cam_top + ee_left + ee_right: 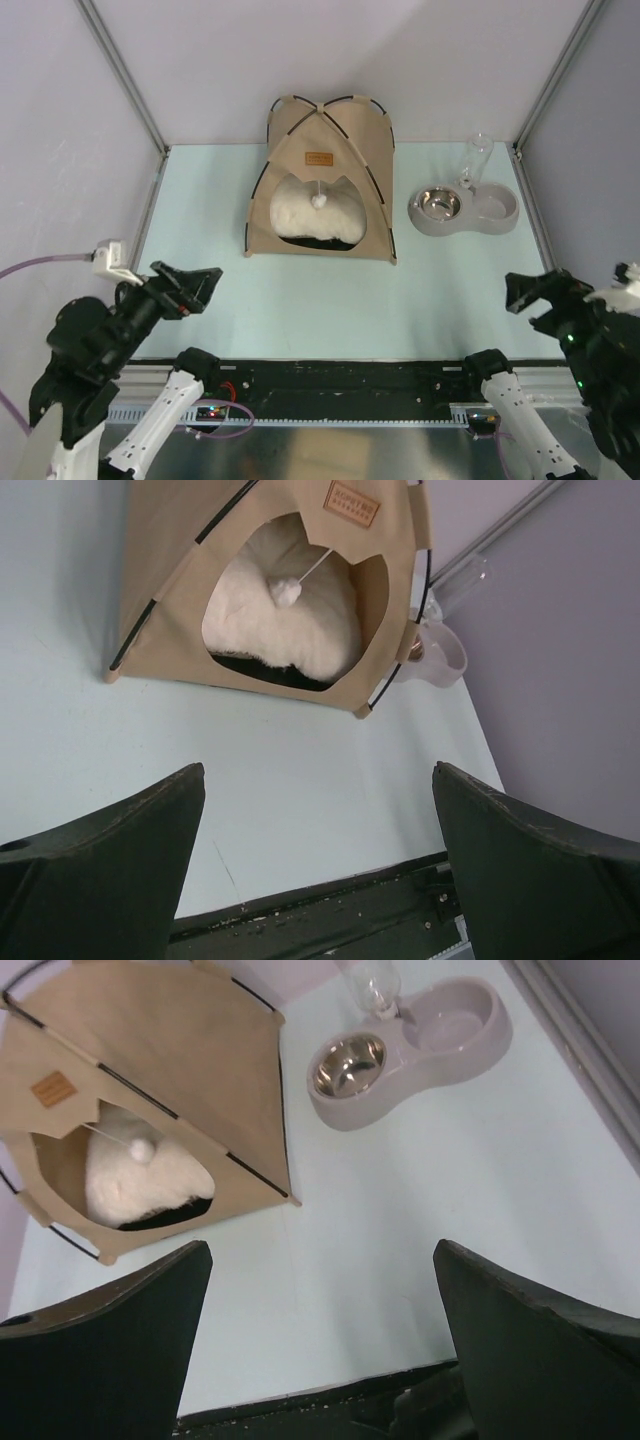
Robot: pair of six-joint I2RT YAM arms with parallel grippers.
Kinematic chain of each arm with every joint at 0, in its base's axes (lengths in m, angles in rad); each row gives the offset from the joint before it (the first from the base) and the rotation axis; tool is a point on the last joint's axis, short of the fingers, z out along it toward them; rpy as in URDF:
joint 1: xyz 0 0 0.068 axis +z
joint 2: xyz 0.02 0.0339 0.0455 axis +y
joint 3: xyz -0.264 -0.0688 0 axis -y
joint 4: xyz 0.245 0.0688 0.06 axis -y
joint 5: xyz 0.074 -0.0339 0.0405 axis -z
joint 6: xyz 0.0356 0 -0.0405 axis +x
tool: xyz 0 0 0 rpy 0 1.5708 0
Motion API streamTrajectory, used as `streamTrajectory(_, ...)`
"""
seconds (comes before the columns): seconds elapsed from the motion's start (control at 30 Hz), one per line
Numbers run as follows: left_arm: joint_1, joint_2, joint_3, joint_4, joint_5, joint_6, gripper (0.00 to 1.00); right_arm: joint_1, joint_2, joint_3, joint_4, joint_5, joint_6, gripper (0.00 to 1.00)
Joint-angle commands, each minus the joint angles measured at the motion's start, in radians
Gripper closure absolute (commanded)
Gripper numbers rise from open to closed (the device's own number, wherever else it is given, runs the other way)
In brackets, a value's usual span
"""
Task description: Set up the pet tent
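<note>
The pet tent (pixel 320 150) stands upright at the back middle of the table, tan fabric with dark crossing poles, a brown label and a white pompom hanging in its doorway. A fluffy white cushion (pixel 315 212) lies inside it. The tent (pixel 170 590) fills the top of the left wrist view and the tent (pixel 190 1070) the upper left of the right wrist view. My left gripper (pixel 200 285) hangs open over the near left of the table, far from the tent. My right gripper (pixel 530 290) hangs open at the near right, holding nothing.
A grey double pet bowl (pixel 465 208) with a steel dish and a clear water bottle (pixel 478 155) sits right of the tent. Pale walls and metal frame posts close in the table. The black base rail (pixel 340 375) runs along the near edge.
</note>
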Motion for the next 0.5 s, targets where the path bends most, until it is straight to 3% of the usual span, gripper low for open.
streamTrajectory(0.0, 0.004, -0.050, 0.058, -0.079, -0.010, 0.041, 0.02, -0.007, -0.030, 0.150, -0.139, -0.016, -0.053, 0.01)
streamTrajectory(0.2, 0.003, -0.118, 0.086, -0.135, -0.010, 0.062, 0.02, -0.018, -0.058, 0.268, -0.266, -0.030, -0.076, 0.01)
streamTrajectory(0.47, 0.004, -0.195, 0.063, -0.149, 0.006, 0.057, 0.02, -0.018, -0.138, 0.258, -0.283, -0.039, -0.067, 0.01)
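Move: The pitched tent's middle stands about 32 cm ahead of my left hand, 18 cm to its right and 20 cm lower. From my right hand the metal bowl, already in the feeder tray, is some 33 cm ahead, 7 cm left and 31 cm down. The tray's middle is about 5 cm to the right of the bowl and level with it in reach, the water bottle 7 cm beyond and 6 cm right of the bowl. The tent lies 33 cm ahead and 35 cm left of the right hand, 20 cm down. With everything set down, I keep backing both wide-open hands off towards my base, empty and high over the near part of the table. My right hand draws back from the feeder about 8 cm, rising some 5 cm early on before it levels off, its fingers tipping up about 15 degrees. My left hand retreats from the tent about 6 cm, drifting left, slowing, almost level. ##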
